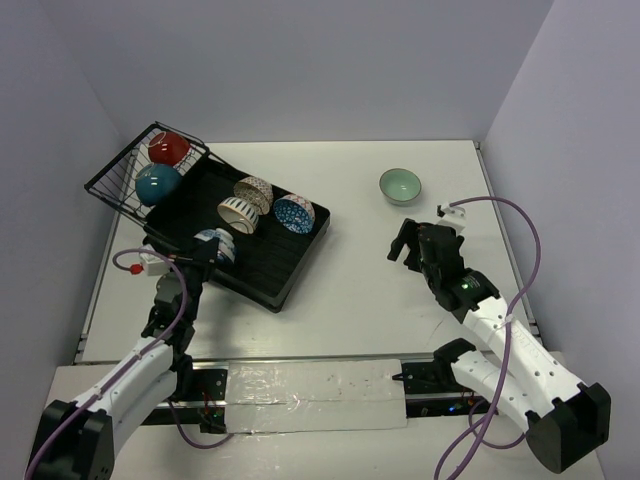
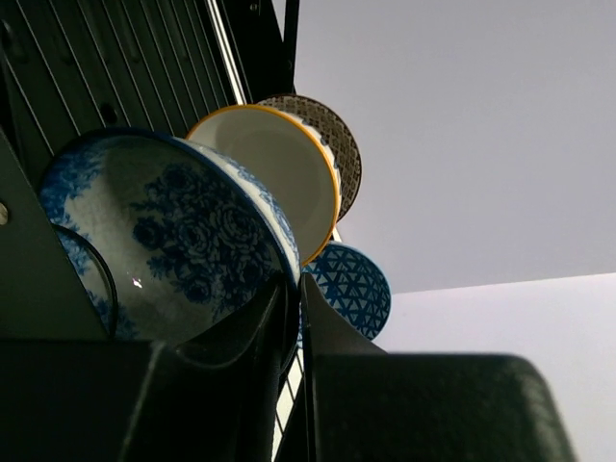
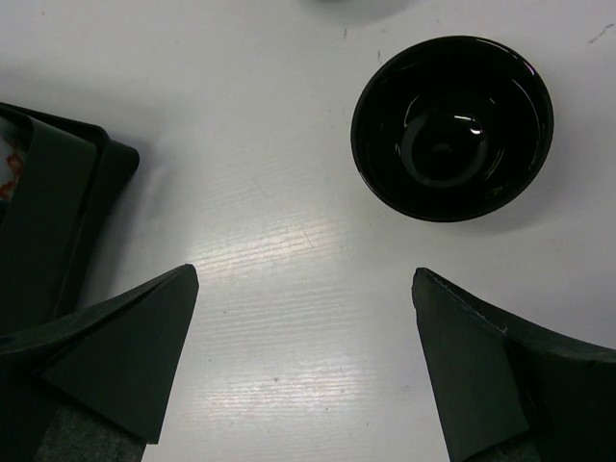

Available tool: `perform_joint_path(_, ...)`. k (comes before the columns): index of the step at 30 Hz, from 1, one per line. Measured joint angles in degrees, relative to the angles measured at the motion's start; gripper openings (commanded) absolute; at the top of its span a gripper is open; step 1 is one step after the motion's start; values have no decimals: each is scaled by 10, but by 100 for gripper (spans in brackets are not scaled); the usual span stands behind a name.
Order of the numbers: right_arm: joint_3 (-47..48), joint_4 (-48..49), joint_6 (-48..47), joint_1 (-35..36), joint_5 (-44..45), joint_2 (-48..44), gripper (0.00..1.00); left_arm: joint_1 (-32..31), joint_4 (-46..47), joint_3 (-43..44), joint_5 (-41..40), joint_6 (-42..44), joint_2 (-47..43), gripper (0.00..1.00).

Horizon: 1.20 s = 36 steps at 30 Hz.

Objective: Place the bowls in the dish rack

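The black ribbed dish rack [image 1: 270,265] lies at the left, and its wire basket [image 1: 112,182] holds a red bowl [image 1: 168,148] and a teal bowl [image 1: 158,183]. On the ribs stand a lattice bowl [image 1: 255,190], a cream bowl [image 1: 238,213] and a blue triangle-patterned bowl [image 1: 295,212]. My left gripper [image 2: 298,298] is shut on the rim of a blue-and-white floral bowl [image 2: 164,231], which stands on edge at the rack's near end. A mint bowl [image 1: 400,185] sits on the table. My right gripper [image 3: 304,274] hangs open above the table, just short of the mint bowl.
The rack's right corner [image 3: 58,221] lies close to the left of my right gripper. A strip of silver tape [image 1: 315,395] runs along the near edge between the arm bases. Walls close the table at the back and on both sides.
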Motion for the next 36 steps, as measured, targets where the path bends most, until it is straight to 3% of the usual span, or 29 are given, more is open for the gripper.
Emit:
perform_joint_path(6,0,3,0,1,3,0,100,0,-18,15,1,-4,15,21)
perform_joint_path(9,0,7,-2,5,4,0,100,0,-26,19,1,-10,19,28)
perform_joint_path(16,0,10,-4,11,9,0,100,0,-79,39,-1,-13,7,56)
perform_joint_path(28,0,13,-4,12,10,0,100,0,-174,75,-1,-13,-33,73)
perform_joint_path(36,0,11,2,12,17,-4,100,0,-296,182,-8,18,-38,80)
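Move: The left fingertips are at the upper rim of the blue floral bowl, which stands on edge in the dish rack; its middle is about 3 cm ahead, 1 cm right and 5 cm below them. The striped bowl is roughly 9 cm ahead and 7 cm right, 4 cm lower; the blue patterned bowl some 9 cm ahead, 21 cm right, 3 cm lower. From the idle right hand, the floral bowl lies about 46 cm left, 1 cm ahead, 6 cm below. Barely shifting at first, the left hand settles half a centimetre down while its fingers spread from nearly shut to about three quarters open, giving up their pinch on the floral bowl's rim. Then it lifts about 5 cm from its low point, mostly in a quick final rise, the fingers tipping just under 10 degrees downward. ##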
